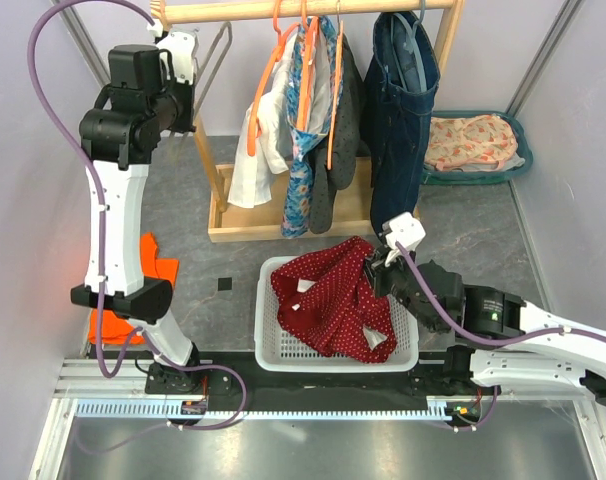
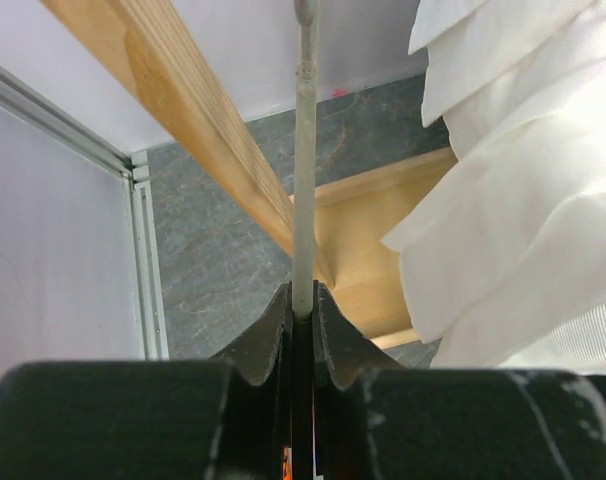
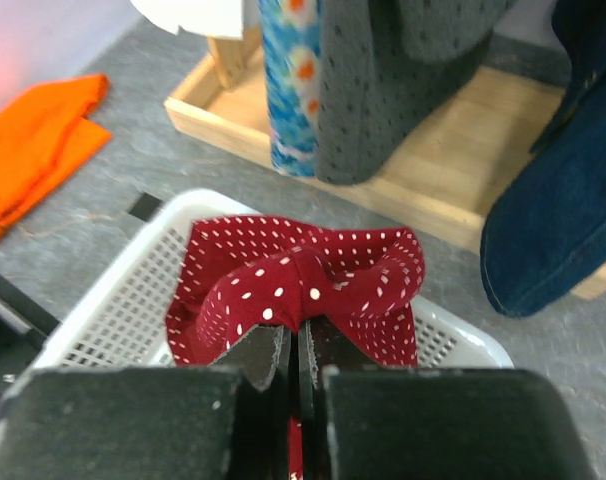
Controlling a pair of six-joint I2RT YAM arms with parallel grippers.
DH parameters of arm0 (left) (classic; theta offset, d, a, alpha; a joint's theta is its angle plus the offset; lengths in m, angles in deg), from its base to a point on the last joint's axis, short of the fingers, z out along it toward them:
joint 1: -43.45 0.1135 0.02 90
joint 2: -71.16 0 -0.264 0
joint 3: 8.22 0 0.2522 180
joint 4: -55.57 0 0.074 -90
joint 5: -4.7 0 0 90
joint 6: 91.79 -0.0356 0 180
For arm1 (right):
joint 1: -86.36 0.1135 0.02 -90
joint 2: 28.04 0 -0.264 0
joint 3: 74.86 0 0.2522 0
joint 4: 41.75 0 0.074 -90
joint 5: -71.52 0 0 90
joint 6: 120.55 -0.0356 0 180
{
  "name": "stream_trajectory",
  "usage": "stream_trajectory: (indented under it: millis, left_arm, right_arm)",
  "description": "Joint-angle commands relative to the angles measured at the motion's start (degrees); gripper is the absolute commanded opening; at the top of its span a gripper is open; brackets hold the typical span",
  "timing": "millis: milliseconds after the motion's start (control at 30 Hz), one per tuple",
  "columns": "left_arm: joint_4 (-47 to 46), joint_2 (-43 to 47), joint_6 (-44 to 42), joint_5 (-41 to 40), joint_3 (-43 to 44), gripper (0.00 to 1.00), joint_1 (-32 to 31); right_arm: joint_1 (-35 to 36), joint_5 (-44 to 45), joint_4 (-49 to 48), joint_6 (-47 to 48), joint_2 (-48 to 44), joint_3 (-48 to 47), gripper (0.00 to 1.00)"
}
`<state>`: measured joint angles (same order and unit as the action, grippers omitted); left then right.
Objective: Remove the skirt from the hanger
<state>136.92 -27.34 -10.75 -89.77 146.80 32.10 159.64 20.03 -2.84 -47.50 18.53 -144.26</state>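
Observation:
The red skirt point(image 1: 333, 300) with white dots lies bunched in the white basket point(image 1: 267, 340), also seen as the skirt point(image 3: 283, 280) in the right wrist view. My right gripper point(image 1: 379, 268) is shut on a fold at the skirt's right edge, the jaws point(image 3: 298, 330) pinching the cloth over the basket point(image 3: 113, 310). A bare grey hanger point(image 1: 221, 52) hangs at the left end of the wooden rail point(image 1: 313, 9). My left gripper point(image 1: 173, 45), raised high, is shut on the hanger's thin grey bar point(image 2: 304, 190), gripper point(image 2: 301, 300).
A wooden rack point(image 1: 283, 225) carries clothes on orange hangers point(image 1: 305, 70) and a denim garment point(image 1: 398, 110). White cloth point(image 2: 523, 180) hangs close to the left gripper. A teal tray point(image 1: 515, 130) with floral cloth sits at the back right. Orange cloth point(image 1: 153, 265) lies at the left.

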Motion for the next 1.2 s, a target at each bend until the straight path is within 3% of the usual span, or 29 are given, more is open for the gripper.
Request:
stream_trajectory:
  millis: [0,333,900,1167]
  left_arm:
    - [-4.9,-0.7,2.5,-1.0,3.4,0.02,0.0]
    - [-12.8,-0.8,3.1,-1.2,3.4,0.02,0.0]
    - [-18.9,-9.2,-0.1,-5.5,6.8,0.02,0.0]
    - [-18.8,-7.8,0.1,-7.0,1.5,0.02,0.0]
  right_arm:
    - [0.1,3.7,-2.6,-1.9,-0.2,4.0,0.0]
    - [0.2,0.6,-10.0,-6.4,3.9,14.1,0.0]
    - [0.1,-2.9,-13.6,-10.1,3.9,18.1,0.0]
    - [0.0,-3.2,-13.5,-10.2,3.2,18.2,0.0]
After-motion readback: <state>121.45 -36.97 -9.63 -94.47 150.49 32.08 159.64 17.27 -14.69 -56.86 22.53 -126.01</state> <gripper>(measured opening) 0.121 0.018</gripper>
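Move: The left hand holds the empty hanger; the rack's rail is about 20 cm ahead of it, 4 cm right and 8 cm above, with the white garment 12 cm ahead, 14 cm right and 10 cm below. The right hand pinches the skirt; the basket's middle is roughly 6 cm back, 4 cm left and 22 cm below, and the jeans hang some 15 cm ahead, 9 cm right, about level in height. Left hand carries the hanger about 8 cm forward towards the rail; right lowers the skirt 12 cm into basket. ##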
